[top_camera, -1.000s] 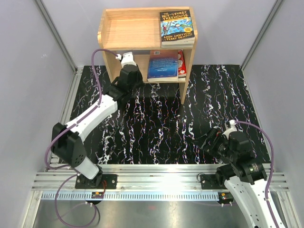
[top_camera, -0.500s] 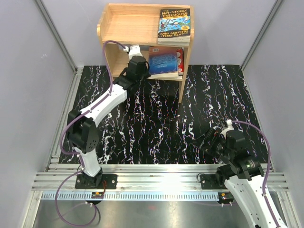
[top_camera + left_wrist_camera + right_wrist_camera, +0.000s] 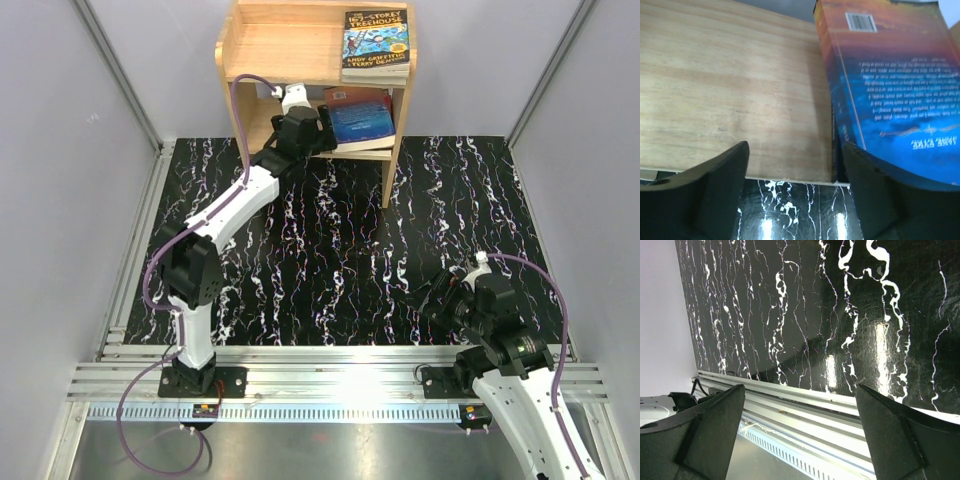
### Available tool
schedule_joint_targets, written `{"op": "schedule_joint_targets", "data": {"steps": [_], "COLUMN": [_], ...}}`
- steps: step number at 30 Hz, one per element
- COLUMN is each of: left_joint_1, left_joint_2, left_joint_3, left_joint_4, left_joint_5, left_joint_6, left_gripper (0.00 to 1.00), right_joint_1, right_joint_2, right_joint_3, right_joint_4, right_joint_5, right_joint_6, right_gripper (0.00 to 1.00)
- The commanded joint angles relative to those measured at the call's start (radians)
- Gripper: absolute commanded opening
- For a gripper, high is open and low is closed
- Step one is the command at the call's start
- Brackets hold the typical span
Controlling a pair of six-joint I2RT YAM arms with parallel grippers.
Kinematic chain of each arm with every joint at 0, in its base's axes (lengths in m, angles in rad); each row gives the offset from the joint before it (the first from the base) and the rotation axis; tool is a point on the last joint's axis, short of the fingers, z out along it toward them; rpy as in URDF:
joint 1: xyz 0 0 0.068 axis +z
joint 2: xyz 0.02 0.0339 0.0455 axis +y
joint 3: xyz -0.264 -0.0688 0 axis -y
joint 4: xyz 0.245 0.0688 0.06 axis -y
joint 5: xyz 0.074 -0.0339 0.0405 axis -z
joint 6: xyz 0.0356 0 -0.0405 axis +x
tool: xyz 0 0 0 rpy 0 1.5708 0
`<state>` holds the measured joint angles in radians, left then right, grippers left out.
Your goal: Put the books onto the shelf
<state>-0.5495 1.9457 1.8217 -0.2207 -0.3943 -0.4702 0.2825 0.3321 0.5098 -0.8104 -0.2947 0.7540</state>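
The shelf (image 3: 290, 50) stands at the back of the mat. A blue "Storey Treehouse" book (image 3: 376, 44) lies on its top tier at the right. A thicker blue-orange book (image 3: 360, 115) lies on the lower tier, on top of another book. My left gripper (image 3: 310, 125) is at the front edge of that lower tier, open. In the left wrist view the bare lower board (image 3: 730, 90) fills the left and the blue-orange book (image 3: 890, 90) the right. The left gripper (image 3: 795, 175) holds nothing; the book's near corner sits beside its right finger. My right gripper (image 3: 800, 440) is open and empty.
A black marbled mat (image 3: 330, 240) covers the table. An aluminium rail (image 3: 330, 385) runs along the near edge, also seen as the rail (image 3: 805, 400) under the right gripper. Grey walls close in both sides. The right arm (image 3: 490, 320) rests at the near right.
The left arm stretched forward to the lower tier and its jaws went from shut to open. The shelf and its books shifted a little farther back. The right arm stayed put.
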Motion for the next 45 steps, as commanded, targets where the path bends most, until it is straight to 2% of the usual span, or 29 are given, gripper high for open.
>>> {"op": "schedule_joint_targets", "data": {"steps": [1, 5, 10, 12, 14, 17, 21, 27, 28, 36, 37, 40, 45], "left_joint_1": [-0.033, -0.035, -0.036, -0.038, -0.040, -0.041, -0.041, -0.041, -0.041, -0.095, -0.095, -0.098, -0.098], "left_joint_2": [0.036, 0.047, 0.056, 0.059, 0.024, -0.083, -0.203, -0.444, -0.527, -1.002, -1.109, -1.302, -1.507], "left_joint_3": [0.099, 0.105, 0.097, 0.105, 0.067, -0.083, -0.188, -0.425, -0.461, -0.824, -0.846, -0.895, -0.894], "left_joint_4": [0.098, 0.119, 0.199, 0.196, 0.199, 0.247, 0.195, 0.126, 0.107, -0.054, -0.068, -0.153, -0.288], "left_joint_5": [0.104, 0.133, 0.248, 0.249, 0.220, 0.155, 0.066, -0.052, -0.058, -0.002, 0.014, 0.012, -0.040], "left_joint_6": [0.008, 0.022, 0.054, 0.061, 0.059, 0.062, 0.084, 0.113, 0.108, 0.131, 0.136, 0.145, 0.169], "left_gripper": [0.89, 0.99, 0.99, 0.99, 0.99, 0.99, 0.99, 0.99, 0.99, 0.99, 0.99, 0.99, 0.99], "right_joint_1": [0.006, 0.004, 0.006, 0.006, 0.004, 0.006, 0.004, 0.006, 0.004, 0.006, 0.004, 0.003, 0.004], "right_joint_2": [-0.007, -0.013, -0.019, -0.025, -0.028, -0.038, -0.047, -0.041, -0.038, 0.039, 0.042, 0.044, 0.041], "right_joint_3": [-0.008, -0.017, -0.040, -0.045, -0.047, -0.043, -0.036, 0.022, 0.038, 0.338, 0.369, 0.482, 0.608], "right_joint_4": [0.036, 0.042, 0.053, 0.054, 0.050, 0.043, 0.043, 0.089, 0.099, 0.163, 0.168, 0.166, 0.119], "right_joint_5": [-0.017, -0.024, -0.027, -0.027, -0.023, -0.023, -0.029, -0.054, -0.058, -0.040, -0.023, 0.032, 0.084], "right_joint_6": [-0.007, -0.005, 0.001, 0.004, 0.002, 0.001, 0.007, 0.027, 0.027, -0.057, -0.067, -0.076, -0.096], "right_gripper": [0.99, 0.99, 0.99, 0.99, 0.99, 0.99, 0.99, 0.99, 0.99, 1.00, 1.00, 1.00, 1.00]}}
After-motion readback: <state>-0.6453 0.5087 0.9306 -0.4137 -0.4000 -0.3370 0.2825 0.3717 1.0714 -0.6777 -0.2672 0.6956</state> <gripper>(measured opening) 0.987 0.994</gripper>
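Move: The blue book on the lower shelf has its middle about 11 cm right of the left hand, 8 cm ahead and 3 cm below, its near left corner by the right finger. The 167-Storey book on the upper shelf is some 13 cm right, 9 cm ahead, 18 cm up; the left side panel about 12 cm left and 8 cm ahead. From the right hand the blue book lies roughly 45 cm ahead, 11 cm left, 11 cm up. Left fingers spread wider beside the blue book, ease right, then retreat 30 cm back-left; right hand rises 25 cm. ##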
